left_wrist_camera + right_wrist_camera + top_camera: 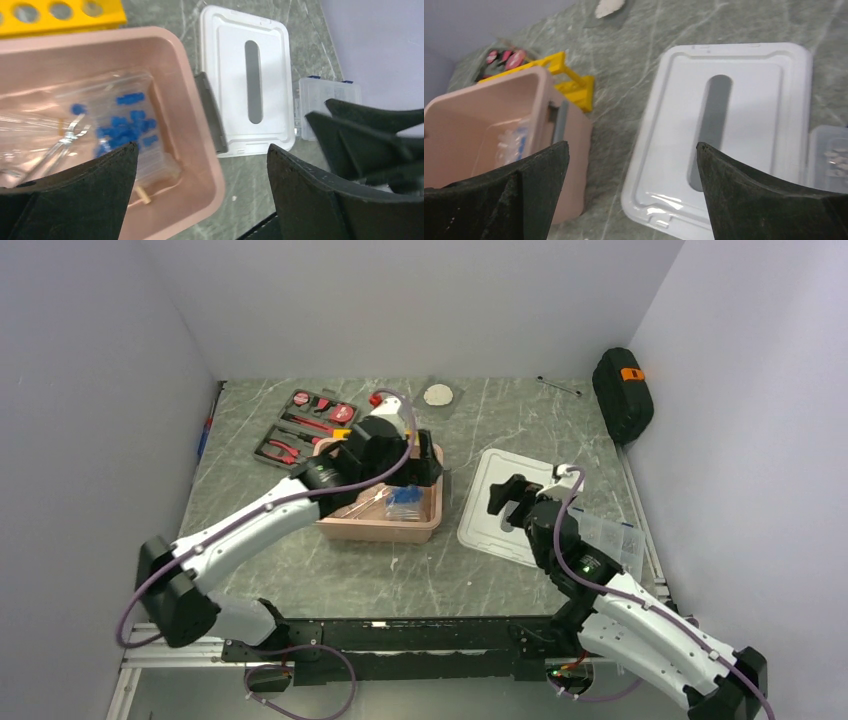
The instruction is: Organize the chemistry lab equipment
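My left gripper (201,147) hangs open over the far right part of a pink bin (200,120), with nothing between its fingers. Inside the bin lies a clear bag of small blue-capped tubes (120,127), with a tan wooden clamp (145,197) below it. A yellow test-tube rack (60,15) stands just behind the bin. From above, the left gripper (415,465) covers the bin's (380,530) far right part. My right gripper (632,146) is open and empty, well above the middle of a white lid (749,100). I cannot pick out the safety glasses.
The white lid (510,505) lies flat to the right of the bin. A clear compartmented box (615,540) sits at its right edge. A red-and-black tool kit (305,425) lies open behind the bin. A black case (622,390) leans on the right wall.
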Robot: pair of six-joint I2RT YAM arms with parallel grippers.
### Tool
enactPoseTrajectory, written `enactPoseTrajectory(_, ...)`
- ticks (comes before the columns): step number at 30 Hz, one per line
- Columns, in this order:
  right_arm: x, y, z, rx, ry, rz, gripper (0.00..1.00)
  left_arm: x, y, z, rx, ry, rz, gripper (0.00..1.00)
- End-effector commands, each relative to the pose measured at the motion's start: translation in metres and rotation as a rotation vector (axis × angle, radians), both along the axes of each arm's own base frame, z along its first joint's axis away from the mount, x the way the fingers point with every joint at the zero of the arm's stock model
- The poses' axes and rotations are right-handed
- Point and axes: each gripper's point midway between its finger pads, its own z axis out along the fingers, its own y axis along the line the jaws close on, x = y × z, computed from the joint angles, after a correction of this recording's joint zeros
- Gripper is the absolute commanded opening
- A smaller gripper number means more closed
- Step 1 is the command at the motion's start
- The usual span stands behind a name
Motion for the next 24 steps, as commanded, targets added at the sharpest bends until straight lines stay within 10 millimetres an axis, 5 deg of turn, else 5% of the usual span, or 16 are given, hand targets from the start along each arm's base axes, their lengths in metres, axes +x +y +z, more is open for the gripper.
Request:
enactPoseTrajectory(1,0.008,-0.025,0.002,0.007,0.039,-0.095,1.00,-0.001,0.051,0.020,0.067,-0.100,-0.040,0.99)
enactPoseTrajectory(6,0.014,-0.035,-0.035,-0.012,0.223,-0.083,1.00,0.011,0.125,0.039,0.172,-0.182,0.007,0.99)
enactPoseTrajectory(12,0.009,-0.017,-0.074,-0.060,0.378,0.040,0.90,0.026,0.224,0.024,0.269,-0.204,0.231,0.99)
enactPoseTrajectory(18,0.008,0.011,-0.100,-0.085,0.464,0.151,0.79,0.022,0.274,0.011,0.366,-0.206,0.401,0.99)
enactPoseTrajectory(24,0.023,0.049,-0.113,-0.131,0.512,0.229,0.65,0.021,0.282,0.009,0.392,-0.201,0.429,0.99)
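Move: The white lid is what the right hand goes for, its middle about 9 cm ahead, 4 cm right and 16 cm below; from that hand the tub lies some 29 cm left and 11 ahead, the clear compartment box about 26 cm right and nearly level. The left hand hangs over the tub's right end: tub middle about 12 cm left, 5 ahead, 17 below; yellow rack 10 left and 20 ahead, tool kit 28 left and 24 ahead, lid 22 right and 3 ahead. The right hand swings about 5 cm right, easing forward, then sinks steeply, some 14 cm in all, drifting back left as its fingers tip down about 30 degrees and close partway, ending low over the lid's near edge by its left corner, contact not clear. Meanwhile the empty left hand, wide open, sweeps some 27 cm left across the tub to its left end, arching a few centimetres up and down again while turning counter-clockwise and rolling its left side up. ##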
